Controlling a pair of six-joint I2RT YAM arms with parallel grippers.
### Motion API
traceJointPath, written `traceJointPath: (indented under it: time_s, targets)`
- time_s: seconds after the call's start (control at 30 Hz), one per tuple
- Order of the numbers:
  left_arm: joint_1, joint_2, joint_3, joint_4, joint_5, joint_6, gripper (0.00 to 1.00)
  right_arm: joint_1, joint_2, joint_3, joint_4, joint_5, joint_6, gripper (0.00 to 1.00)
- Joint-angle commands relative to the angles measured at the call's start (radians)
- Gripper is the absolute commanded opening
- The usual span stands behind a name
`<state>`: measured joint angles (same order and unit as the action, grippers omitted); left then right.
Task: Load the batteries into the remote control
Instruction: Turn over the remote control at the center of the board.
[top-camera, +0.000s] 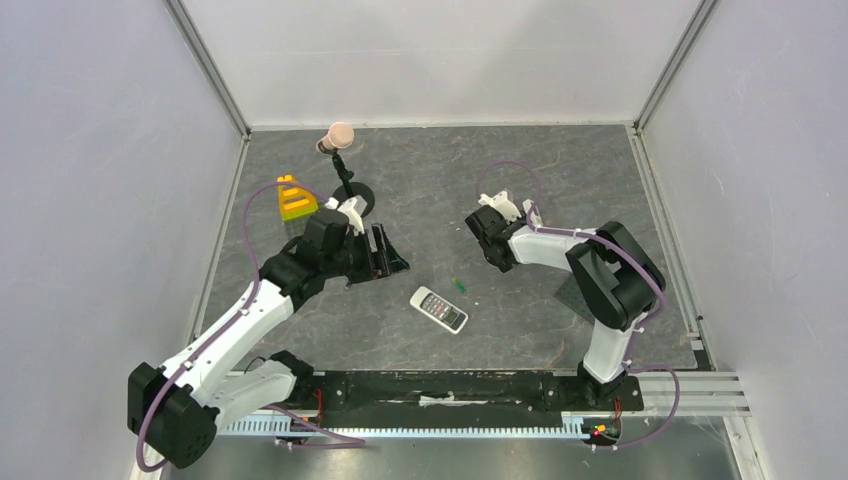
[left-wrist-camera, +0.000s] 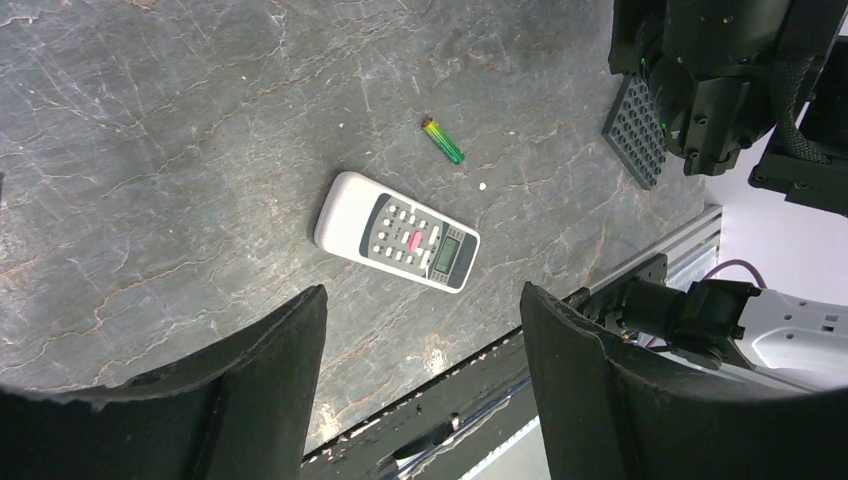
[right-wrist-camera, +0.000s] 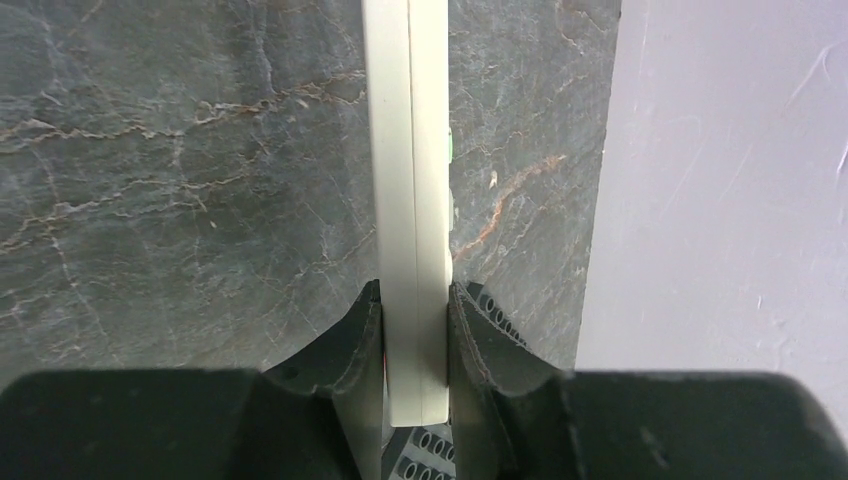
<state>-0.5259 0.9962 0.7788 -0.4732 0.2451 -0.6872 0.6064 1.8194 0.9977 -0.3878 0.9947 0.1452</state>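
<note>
The remote control (top-camera: 438, 309) lies flat on the table with its dark button face up, also seen in the left wrist view as the remote control (left-wrist-camera: 397, 231). A green battery (top-camera: 458, 285) lies just beyond it, apart from it, and the left wrist view shows this battery (left-wrist-camera: 443, 140) too. My left gripper (top-camera: 385, 250) hovers left of the remote; the left gripper (left-wrist-camera: 422, 300) is open and empty. My right gripper (top-camera: 488, 240) is to the right; the right gripper (right-wrist-camera: 413, 290) is shut on a slim white remote (right-wrist-camera: 408, 150) seen edge-on.
An orange and yellow block (top-camera: 296, 198) and a pink-topped stand (top-camera: 340, 135) on a black base sit at the back left. A grey studded plate (left-wrist-camera: 635, 130) lies on the table under the right arm. The table's front rail (left-wrist-camera: 560, 340) runs just below the remote. Walls enclose three sides.
</note>
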Motion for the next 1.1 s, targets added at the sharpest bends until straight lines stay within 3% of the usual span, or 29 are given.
traceJointPath:
  time_s: [0.0, 0.3, 0.57, 0.8, 0.9, 1.07]
  targets:
    - [0.000, 0.002, 0.003, 0.042, 0.019, 0.031, 0.76, -0.002, 0.018, 0.036, 0.042, -0.007, -0.020, 0.16]
    - [0.000, -0.013, 0.004, 0.042, 0.020, 0.017, 0.76, -0.003, 0.017, 0.011, 0.051, -0.105, 0.010, 0.29]
    - [0.000, -0.022, 0.007, 0.031, 0.018, 0.009, 0.76, -0.011, -0.035, -0.001, 0.047, -0.258, 0.061, 0.52]
    - [-0.001, -0.032, 0.007, 0.022, 0.011, 0.007, 0.76, -0.009, -0.135, -0.007, 0.034, -0.385, 0.098, 0.55]
    - [0.000, -0.040, 0.004, 0.015, 0.003, 0.006, 0.76, -0.010, -0.223, -0.031, 0.042, -0.503, 0.096, 0.55]
    - [0.001, -0.068, -0.007, 0.003, -0.030, 0.000, 0.76, -0.004, -0.401, -0.137, 0.118, -0.897, 0.022, 0.55]
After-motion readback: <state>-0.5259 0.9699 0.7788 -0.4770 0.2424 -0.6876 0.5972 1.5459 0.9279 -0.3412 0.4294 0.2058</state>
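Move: The remote control is already pinched, edge-on to the right fingers, its buttons towards the hand's right; the bare table it goes to is about 4 cm below the right hand, some 4 cm ahead and 1 cm left. From that hand, at table height, the green battery lies roughly 22 cm left and 10 cm back, the dark mat 10 cm right and 13 cm back. From the left hand that table spot is about 36 cm right, 14 cm ahead and 15 cm down. The right fingers let go of the remote control on the table: still gripping, the hand eases down about 2.5 cm and slightly left, opening to roughly half on the way. It then draws off to the left and, turning upward, gathers speed, about 8 cm left in all, while rolling some 35 degrees, left side rising, so the fingers swing from right-slanting to forward and down. ##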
